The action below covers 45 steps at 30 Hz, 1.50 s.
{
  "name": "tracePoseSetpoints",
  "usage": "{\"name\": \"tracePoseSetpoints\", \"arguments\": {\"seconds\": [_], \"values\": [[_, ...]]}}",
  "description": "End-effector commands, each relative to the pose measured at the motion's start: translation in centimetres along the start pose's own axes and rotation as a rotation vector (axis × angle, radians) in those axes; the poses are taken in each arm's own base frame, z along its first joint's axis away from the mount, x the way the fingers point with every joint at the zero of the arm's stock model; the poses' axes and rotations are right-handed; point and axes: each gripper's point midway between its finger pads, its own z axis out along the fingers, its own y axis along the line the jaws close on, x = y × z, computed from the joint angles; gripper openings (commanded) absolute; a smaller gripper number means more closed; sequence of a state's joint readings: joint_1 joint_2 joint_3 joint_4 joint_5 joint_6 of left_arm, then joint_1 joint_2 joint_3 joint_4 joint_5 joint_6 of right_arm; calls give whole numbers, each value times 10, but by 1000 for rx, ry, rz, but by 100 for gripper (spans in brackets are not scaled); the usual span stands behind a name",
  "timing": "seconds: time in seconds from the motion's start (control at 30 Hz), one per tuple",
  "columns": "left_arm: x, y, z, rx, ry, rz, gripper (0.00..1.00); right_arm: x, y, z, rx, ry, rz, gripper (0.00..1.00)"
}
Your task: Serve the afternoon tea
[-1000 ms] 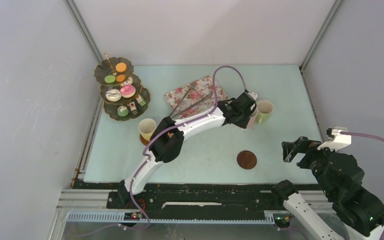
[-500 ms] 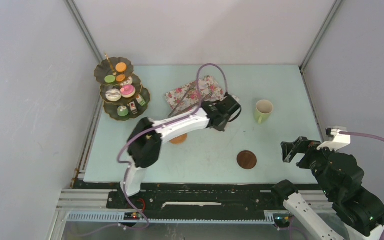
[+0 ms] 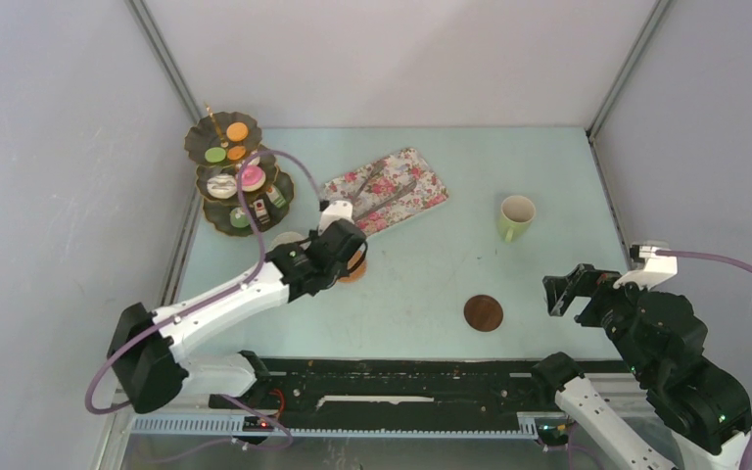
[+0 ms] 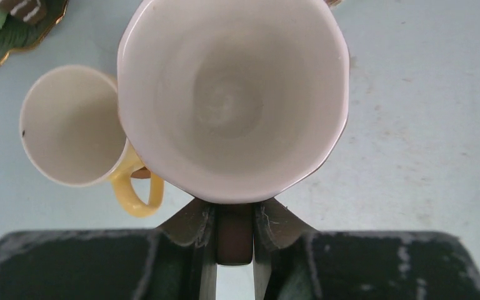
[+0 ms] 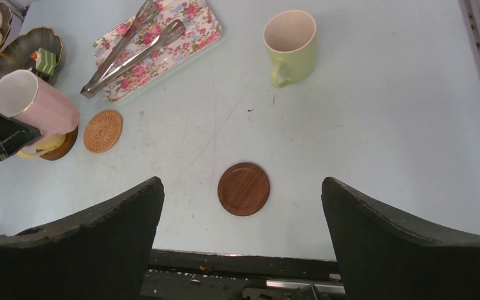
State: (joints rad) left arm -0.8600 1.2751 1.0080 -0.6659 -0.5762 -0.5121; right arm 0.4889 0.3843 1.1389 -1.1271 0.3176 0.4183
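Observation:
My left gripper (image 4: pixel 234 215) is shut on the handle of the pink mug (image 4: pixel 231 94), which hangs tilted over the table's left side. In the right wrist view the pink mug (image 5: pixel 34 103) sits just left of the woven coaster (image 5: pixel 103 131) and overlaps the yellow mug (image 4: pixel 72 125), which stands on a dark coaster (image 5: pixel 61 145). The green mug (image 3: pixel 516 215) stands alone at the right back. A dark wooden coaster (image 3: pixel 483 313) lies bare near the front. The three-tier stand (image 3: pixel 238 176) holds small cakes and macarons. My right gripper (image 5: pixel 240 184) is open and empty at the front right.
A flowered tray (image 3: pixel 421 176) with long metal tongs (image 5: pixel 131 47) lies at the back middle. The frame's uprights and white walls close in the table on three sides. The black rail (image 3: pixel 401 377) runs along the near edge.
The left gripper closed on the pink mug beside the green mug and swung it left, to above the yellow mug and the woven coaster. The right arm has barely moved.

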Motion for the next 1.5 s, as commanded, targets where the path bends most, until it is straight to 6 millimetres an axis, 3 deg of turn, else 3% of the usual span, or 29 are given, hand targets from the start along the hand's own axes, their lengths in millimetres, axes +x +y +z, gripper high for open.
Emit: {"name": "tracePoseSetpoints", "arguments": {"seconds": [0.0,0.17,0.37,0.63,0.8,0.9,1.17,1.33,1.47], "values": [[-41,-4,-3,67,-251,-221,0,-10,9,1,-32,-18,18,100],[-33,2,18,37,-226,-240,0,-11,11,1,-38,-17,32,99],[-17,-13,41,51,-149,-201,0,-9,11,0,-36,-15,47,99],[-11,-27,52,86,-111,-206,0,-9,7,0,-20,-18,45,99],[-3,-24,58,44,-70,-192,0,-9,7,1,-17,-14,37,99],[3,-21,57,28,-45,-187,14,-8,7,1,-12,-11,35,99],[13,-7,47,14,-56,-222,24,2,10,9,-26,38,0,100],[10,-8,36,40,-66,-235,47,8,17,15,-53,74,-15,100],[-2,-6,19,61,-99,-250,63,26,26,26,-76,165,-24,100]]}}
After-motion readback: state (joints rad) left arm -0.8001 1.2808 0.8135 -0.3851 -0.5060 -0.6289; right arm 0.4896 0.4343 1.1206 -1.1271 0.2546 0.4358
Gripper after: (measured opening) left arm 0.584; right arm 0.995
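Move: The left hand holds the pink mug by its handle. The wicker coaster lies about 6 cm ahead of that hand, 2 cm to its right and roughly 12 cm below. The yellow mug stands some 12 cm to the hand's left, 7 cm ahead and 8 cm below; the flowered tray lies about 22 cm ahead and 11 cm right, 13 cm below. From the right hand, the coaster is around 15 cm ahead, 37 cm left and 28 cm below. Downward by about 7 cm, easing a little forward and right, the left hand lowers the pink mug onto the wicker coaster beside the yellow mug, then holds it there briefly. The fingers then open off the handle and the hand rises some 2.5 cm, rolled about 10 degrees with its left side lower. The empty, open right hand starts drifting left and down. ##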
